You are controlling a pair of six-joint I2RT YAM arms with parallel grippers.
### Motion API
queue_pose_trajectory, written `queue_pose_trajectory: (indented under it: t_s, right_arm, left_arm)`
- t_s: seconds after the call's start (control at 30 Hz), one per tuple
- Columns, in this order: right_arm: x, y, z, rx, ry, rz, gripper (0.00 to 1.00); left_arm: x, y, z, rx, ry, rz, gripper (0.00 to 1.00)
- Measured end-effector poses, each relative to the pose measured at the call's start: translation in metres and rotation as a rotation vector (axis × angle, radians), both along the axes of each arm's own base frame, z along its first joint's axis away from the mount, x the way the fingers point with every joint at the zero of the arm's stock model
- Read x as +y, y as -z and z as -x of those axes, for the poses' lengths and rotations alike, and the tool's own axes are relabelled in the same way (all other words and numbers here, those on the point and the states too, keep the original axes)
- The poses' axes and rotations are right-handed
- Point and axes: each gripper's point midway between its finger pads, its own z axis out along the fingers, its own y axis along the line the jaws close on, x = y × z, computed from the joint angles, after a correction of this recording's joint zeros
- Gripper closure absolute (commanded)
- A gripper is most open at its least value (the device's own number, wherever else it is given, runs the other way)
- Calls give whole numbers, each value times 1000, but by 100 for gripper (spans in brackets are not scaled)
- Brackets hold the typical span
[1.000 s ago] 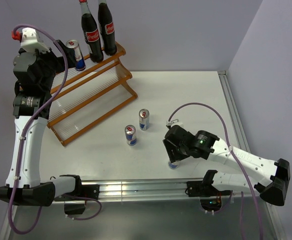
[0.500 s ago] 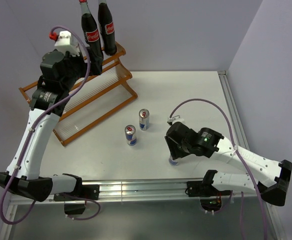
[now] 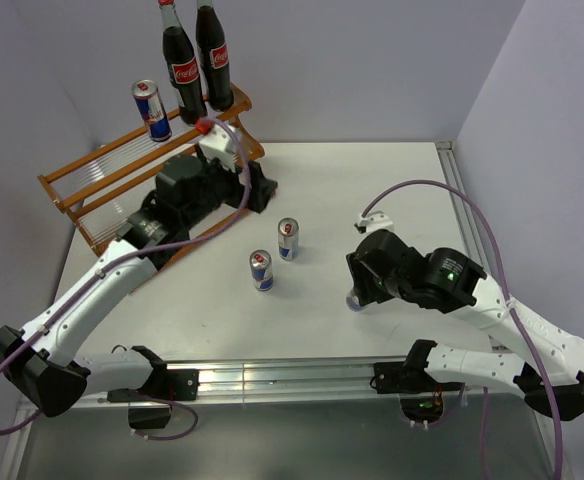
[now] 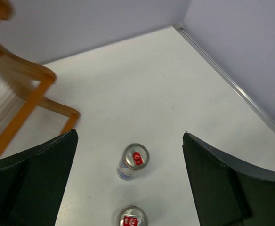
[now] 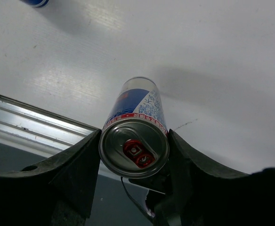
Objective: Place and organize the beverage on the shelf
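The shelf (image 3: pixel 102 157) stands at the far left, and its wooden end (image 4: pixel 38 94) shows in the left wrist view. On its top tier are two cola bottles (image 3: pixel 179 62) (image 3: pixel 213 55) and one can (image 3: pixel 153 111). Two cans (image 3: pixel 288 238) (image 3: pixel 261 270) stand on the table; the left wrist view also shows these cans (image 4: pixel 133 161) (image 4: pixel 132 219). My left gripper (image 3: pixel 258 186) (image 4: pixel 129 135) hangs open over the shelf's right end, well above them and holding nothing. My right gripper (image 3: pixel 357 292) (image 5: pixel 134 133) is shut on a fourth can (image 5: pixel 136 141) (image 3: pixel 353 301) near the table's front.
An aluminium rail (image 3: pixel 242 378) runs along the table's front edge, just in front of the held can. A raised strip (image 3: pixel 464 210) lines the right edge. Walls close in behind and to the right. Purple cables loop above both arms.
My left arm has swung from the shelf's top tier down and right to its right end, leaving the can there. My right gripper has closed on its can and shifted right and farther in.
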Motion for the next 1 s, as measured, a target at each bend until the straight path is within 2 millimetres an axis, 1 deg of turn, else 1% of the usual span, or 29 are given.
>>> queue_pose_trajectory:
  t_s: [0.17,0.27,0.37,0.53,0.8,0.9,1.0]
  right_arm:
    - [-8,-13,-6,-22,21,4,63]
    - [-10,-19,-8,-31,24,4,63]
    - [-9,-24,-11,-35,23,3,64]
    - [0,-32,-15,-29,-1,7,64]
    - [21,-49,-26,-23,-49,-5,66]
    - [31,-56,-30,-19,-67,-17,66]
    - [42,-61,-33,-14,-90,-31,66]
  left_arm:
    - [-48,47,34,-7,158,-68,1]
    - [-69,68,57,-37,245,-89,1]
    - [-83,86,83,-77,326,-97,1]
    - [-97,100,116,-161,421,-78,0]
    - [-116,119,154,-288,480,-85,1]
    - [-122,123,162,-313,495,-84,0]
    - [-128,124,163,-332,493,-79,1]
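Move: Diagonally behind, right of and below the open left hand is the Red Bull can held by the right: about 18 cm back, 22 right, 19 down. Of the table cans, about 28 cm below the left hand, one stands 4 cm ahead and 5 right, the other 4 back and 1 left. The right hand grips its can near the top, the can's middle about 5 cm below and 1 cm ahead of the hand. Swinging back, right and down from beside the shelf, about 16, 13 and 12 cm, the left hand comes at the held can with fingers wide open, turning nearly 30 degrees clockwise as its tips level out. The right keeps its grip and lifts the can some 6 cm, also carrying it forward and, after a slight sway right, left towards the left hand. ##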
